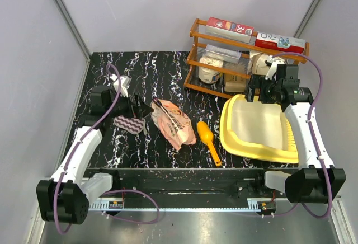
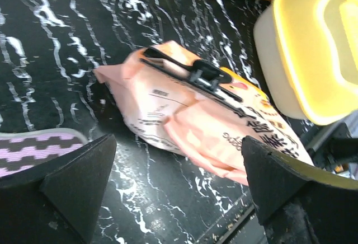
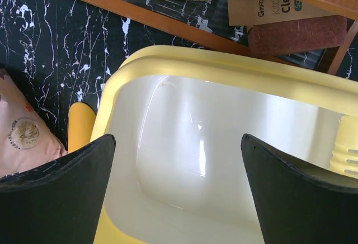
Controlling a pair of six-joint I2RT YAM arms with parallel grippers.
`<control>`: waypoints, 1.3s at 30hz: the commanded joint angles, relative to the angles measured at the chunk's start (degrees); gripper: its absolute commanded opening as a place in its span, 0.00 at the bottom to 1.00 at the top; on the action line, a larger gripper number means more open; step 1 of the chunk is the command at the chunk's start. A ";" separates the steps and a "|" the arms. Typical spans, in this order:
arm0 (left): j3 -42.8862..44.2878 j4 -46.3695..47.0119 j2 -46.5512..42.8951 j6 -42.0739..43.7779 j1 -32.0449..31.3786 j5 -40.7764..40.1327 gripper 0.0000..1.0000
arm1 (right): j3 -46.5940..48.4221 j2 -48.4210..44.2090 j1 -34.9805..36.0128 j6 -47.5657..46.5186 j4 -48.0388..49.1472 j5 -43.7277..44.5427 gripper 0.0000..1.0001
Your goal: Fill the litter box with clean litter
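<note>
The yellow litter box [image 1: 226,127] sits at the right of the table, and its pale inside holds nothing. The clean litter is a peach-orange bag [image 1: 174,122] lying flat at mid-table, its top closed by a black clip [image 2: 196,73], so the granules are hidden. My left gripper [image 1: 145,111] hovers open just left of the bag; in the left wrist view the gripper [image 2: 179,182] has the bag [image 2: 190,115] ahead of its fingers. My right gripper [image 1: 253,94] hangs open over the box's far end. Below the right gripper [image 3: 178,182] lies the box's rim [image 3: 224,67].
A small yellow-orange scoop [image 1: 208,139] lies between the bag and the box. A purple zigzag-patterned piece [image 1: 130,124] rests under the left gripper. A wooden rack [image 1: 240,59] with boxes and packets stands behind the litter box. Grey walls close in the table.
</note>
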 commanded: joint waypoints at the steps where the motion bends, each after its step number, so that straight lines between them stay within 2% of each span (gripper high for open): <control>1: 3.06 0.73 0.32 0.10 -2.97 6.64 0.99 | 2.04 -1.02 0.29 -1.16 0.27 -1.89 1.00; 4: 3.50 -0.23 0.93 -0.25 -6.05 5.06 0.99 | 3.43 -0.76 0.29 -3.71 0.45 -5.33 0.99; 9: 3.76 -1.38 2.86 -3.31 -12.28 2.07 0.98 | 5.72 0.47 0.29 -4.08 0.28 -2.26 1.00; 15: 5.61 -1.82 6.99 -6.14 -17.91 -0.40 0.90 | 4.76 -0.23 0.29 -3.55 0.36 -1.82 1.00; 22: 7.62 -1.47 12.36 -9.21 -19.85 0.92 0.88 | 0.55 -3.57 0.29 -3.72 -0.16 -1.46 1.00; 24: 8.50 -1.55 14.55 -10.70 -20.64 -1.00 0.85 | -0.16 -4.10 0.29 -3.64 -0.25 -1.11 1.00; 27: 11.93 -6.20 17.19 -12.03 -20.64 -6.43 0.70 | -0.95 -4.45 0.29 -3.55 -0.08 -1.37 1.00; 31: 16.14 -11.83 19.13 -10.63 -20.64 -6.38 0.51 | -1.04 -4.28 0.29 -6.43 -0.07 -2.16 1.00; 32: 16.94 -12.71 20.17 -10.10 -20.64 -5.50 0.35 | -0.87 -4.19 0.29 -7.14 -0.16 -2.34 1.00; 33: 17.56 -13.68 20.53 -8.79 -20.64 -3.32 0.26 | -0.69 -4.10 0.29 -7.76 -0.16 -2.60 1.00; 35: 18.35 -14.38 20.45 -7.38 -20.56 -3.03 0.18 | -0.08 -3.75 0.29 -8.56 0.01 -2.61 1.00; 36: 18.79 -15.78 20.53 -6.24 -20.56 -4.51 0.10 | 0.19 -3.58 0.29 -8.47 0.19 -2.60 1.00; 38: 19.40 -16.84 20.97 -5.01 -19.95 -5.31 0.00 | 0.80 -2.78 0.29 -8.38 0.71 -2.43 1.00; 39: 19.84 -17.89 21.24 -3.52 -18.72 -5.84 0.00 | 0.89 -2.52 0.29 -8.29 0.80 -2.43 1.00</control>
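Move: The black bag clip lies about 8 cm to the left hand's right, nearly level with it fore and aft and some 5 cm lower. The bag of litter under it has its middle roughly 13 cm right, 7 cm back and 8 cm below; the checkered mat is about 6 cm right, 7 cm back and 11 cm down. From the right hand the clip lies about 38 cm left, 9 cm back and 9 cm lower. Sweeping right about 10 cm and at first back some 5 cm, the open left hand sinks onto the clip on the litter bag, then eases slightly forward. The fingers tip down some 25 degrees and swing a little clockwise, and over the last stretch they close from wide open to nearly shut, pinching the clip's end nearer the robot. ##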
